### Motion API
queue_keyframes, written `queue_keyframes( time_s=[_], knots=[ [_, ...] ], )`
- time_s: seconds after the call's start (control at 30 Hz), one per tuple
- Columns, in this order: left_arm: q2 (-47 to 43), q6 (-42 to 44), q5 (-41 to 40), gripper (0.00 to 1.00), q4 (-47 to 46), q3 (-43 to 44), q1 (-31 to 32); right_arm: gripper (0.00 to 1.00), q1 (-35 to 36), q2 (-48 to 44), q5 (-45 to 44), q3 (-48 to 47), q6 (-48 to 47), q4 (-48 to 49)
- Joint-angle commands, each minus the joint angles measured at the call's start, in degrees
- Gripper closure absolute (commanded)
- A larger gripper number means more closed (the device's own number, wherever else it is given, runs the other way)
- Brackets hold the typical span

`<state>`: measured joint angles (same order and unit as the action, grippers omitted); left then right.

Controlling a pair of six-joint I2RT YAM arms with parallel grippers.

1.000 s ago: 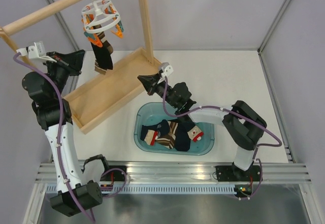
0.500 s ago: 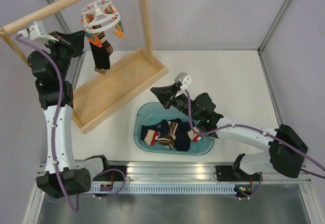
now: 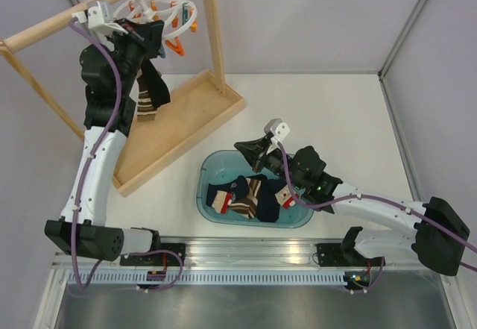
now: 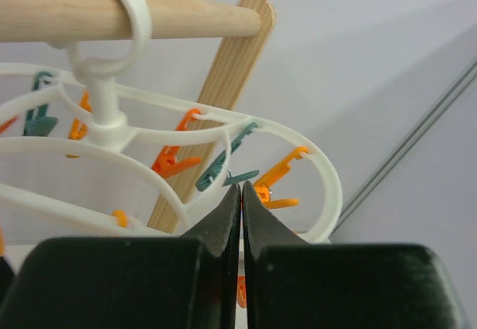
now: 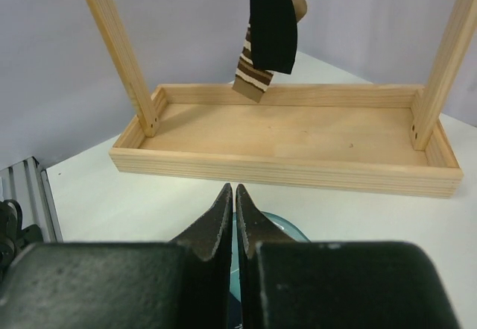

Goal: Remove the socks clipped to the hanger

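The white ring hanger (image 3: 186, 7) hangs by its hook from the wooden pole (image 3: 59, 22), tilted toward the right. A black sock and a brown-striped sock (image 3: 149, 98) dangle from its clips over the wooden tray. My left gripper (image 3: 158, 36) is shut with nothing in it, and its tips sit against the hanger's ring (image 4: 322, 176) among orange and teal clips (image 4: 279, 172). My right gripper (image 3: 251, 150) is shut and empty above the far rim of the basin. In the right wrist view the hanging socks (image 5: 272, 23) show ahead of that gripper (image 5: 234, 189).
A teal basin (image 3: 205, 176) near the front holds several loose socks (image 3: 250, 201). The wooden rack's tray (image 3: 190, 116) and upright post (image 3: 212, 34) stand at the back left. Grey walls close in the white table.
My left arm has risen and swung right to the hanger, which has tipped to the right. My right arm has drawn back, and its gripper has shifted slightly right over the basin.
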<state>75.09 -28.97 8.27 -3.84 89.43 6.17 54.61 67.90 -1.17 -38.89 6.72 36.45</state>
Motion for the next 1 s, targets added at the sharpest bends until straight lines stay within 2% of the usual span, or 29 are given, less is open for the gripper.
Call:
queue_keyframes(
  time_s=[0.0, 0.3, 0.53, 0.63, 0.83, 0.97],
  knots=[
    [3.21, 4.36, -3.52, 0.98, -1.88, 2.86, 3.92, 0.95, 0.32, -2.33, -1.64, 1.36, -0.48, -0.59],
    [12.87, 8.58, -7.04, 0.98, -1.97, 9.97, 12.36, 0.95, 0.24, -7.16, -3.84, 5.05, 0.49, -2.08],
    [20.00, 10.07, -7.66, 0.98, -1.18, 19.19, 15.80, 0.95, 0.32, -10.41, -5.68, 7.16, 0.84, -3.84],
    [20.71, 12.61, -7.83, 0.98, -1.17, 20.61, 17.73, 0.95, 0.32, -11.73, -6.56, 7.95, 1.28, -4.01],
    [21.50, 19.45, 0.69, 0.98, 2.06, 27.28, 24.75, 0.95, 0.23, -12.00, -8.32, 8.66, 1.10, -5.07],
    [18.96, 24.31, 1.92, 0.98, 7.08, 24.41, 31.34, 0.95, 0.24, -12.44, -9.81, 9.01, 1.10, -5.16]
  ],
)
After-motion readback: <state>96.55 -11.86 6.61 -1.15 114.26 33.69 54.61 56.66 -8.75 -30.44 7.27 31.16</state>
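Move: Just ahead of the left hand's shut fingertips is the hanger's near rim; its hub lies about 8 cm ahead, 5 cm left and 4 cm higher. The remaining dark and striped socks hang roughly 5 cm ahead, 5 cm left and 22 cm below that hand, while the wooden beam runs some 10 cm above the hub. From the right hand the hub is about 25 cm ahead, 26 cm left and 28 cm up. Sweeping about 22 cm to the right with shut fingers, the left hand crosses the near side of the hanger's rim, bowing some 6 cm forward and dipping slightly before it swings back and up, turning about 20 degrees clockwise and ending out beyond the hanger's right side. The right hand eases 5 cm right and a little down over the bin, its fingers staying shut. ##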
